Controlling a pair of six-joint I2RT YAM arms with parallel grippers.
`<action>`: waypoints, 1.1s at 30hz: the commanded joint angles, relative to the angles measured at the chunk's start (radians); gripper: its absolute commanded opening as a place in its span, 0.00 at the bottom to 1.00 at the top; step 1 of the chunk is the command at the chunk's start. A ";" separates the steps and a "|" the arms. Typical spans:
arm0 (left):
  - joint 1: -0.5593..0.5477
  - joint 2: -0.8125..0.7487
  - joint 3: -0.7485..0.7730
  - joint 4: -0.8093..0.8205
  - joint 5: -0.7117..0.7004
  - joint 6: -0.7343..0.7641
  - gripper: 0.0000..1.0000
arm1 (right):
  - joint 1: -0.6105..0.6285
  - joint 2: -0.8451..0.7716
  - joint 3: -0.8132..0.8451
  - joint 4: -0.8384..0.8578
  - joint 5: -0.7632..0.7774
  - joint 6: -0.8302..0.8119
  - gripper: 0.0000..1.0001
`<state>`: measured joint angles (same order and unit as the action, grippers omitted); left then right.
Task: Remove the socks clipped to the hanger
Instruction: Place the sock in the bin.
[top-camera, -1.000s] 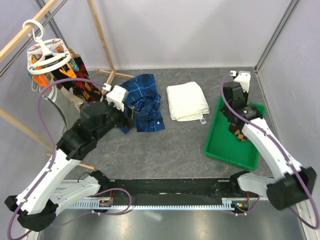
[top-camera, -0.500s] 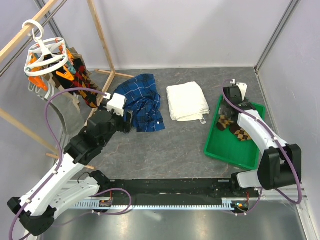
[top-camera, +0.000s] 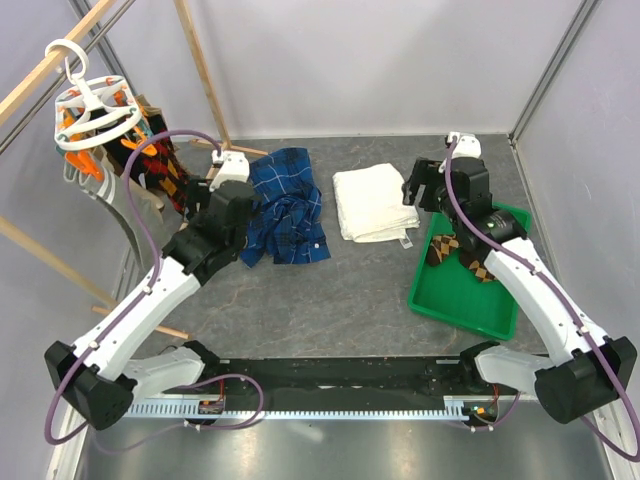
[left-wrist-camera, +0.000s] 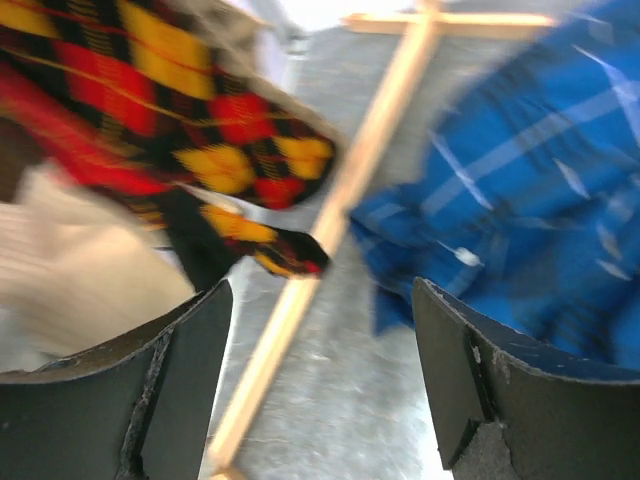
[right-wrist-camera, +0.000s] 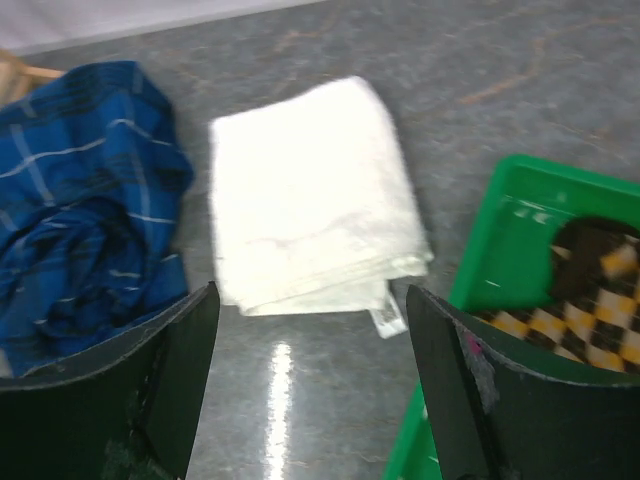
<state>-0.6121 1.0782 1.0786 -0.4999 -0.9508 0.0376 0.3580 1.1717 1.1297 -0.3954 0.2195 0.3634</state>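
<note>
The white round hanger (top-camera: 95, 108) with orange clips hangs from a wooden pole at the far left. Socks (top-camera: 152, 165) dangle under it: a red-yellow argyle sock (left-wrist-camera: 180, 110) and a beige one (left-wrist-camera: 70, 270) show blurred in the left wrist view. My left gripper (top-camera: 205, 190) (left-wrist-camera: 320, 370) is open just right of them, with nothing between its fingers. A brown checkered sock (top-camera: 470, 255) (right-wrist-camera: 590, 300) lies in the green tray (top-camera: 455, 300) (right-wrist-camera: 510, 240). My right gripper (top-camera: 420, 190) (right-wrist-camera: 312, 380) hovers open and empty between the tray and the towel.
A crumpled blue plaid shirt (top-camera: 285, 205) (left-wrist-camera: 540, 220) (right-wrist-camera: 80, 190) and a folded white towel (top-camera: 375, 202) (right-wrist-camera: 310, 190) lie mid-table. Wooden rack poles (top-camera: 205, 75) (left-wrist-camera: 330, 220) stand and lie around the hanger. Grey walls close in the back and sides.
My right gripper opened, left the checkered sock in the tray and moved left toward the towel. My left arm swung back and left toward the hanging socks.
</note>
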 joint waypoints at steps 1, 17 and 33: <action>0.046 0.051 0.093 0.035 -0.183 0.068 0.79 | 0.019 0.017 -0.005 0.130 -0.160 0.028 0.82; 0.198 -0.013 0.063 0.095 0.055 0.087 0.10 | 0.245 0.190 0.324 0.250 -0.264 -0.046 0.64; 0.196 -0.308 -0.072 -0.019 0.248 -0.096 0.02 | 0.611 0.687 1.031 0.310 -0.211 -0.159 0.53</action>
<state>-0.4156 0.8196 1.0355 -0.5003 -0.7540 0.0219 0.8955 1.7649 2.0212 -0.1177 -0.0235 0.2543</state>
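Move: The black-and-red sock's lower end hangs about 2 cm ahead of the open left gripper, 7 cm to its left and 2 cm above. A beige sock hangs some 5 cm left of that end and 4 cm back from it; the blue shirt lies roughly 17 cm ahead, 12 cm right and 27 cm below the left gripper. From the right gripper the same sock end is about 4 cm ahead, 43 cm left, 4 cm higher. Swing the open left gripper about 6 cm left to the sock's hanging lower end, shut the fingers fully to pinch it, then draw back some 4 cm while rising slightly. Meanwhile sweep the right gripper from the green bin over 30 cm left and about 20 cm up towards the sock, turning it some 45 degrees counter-clockwise and narrowing its still-open fingers. ##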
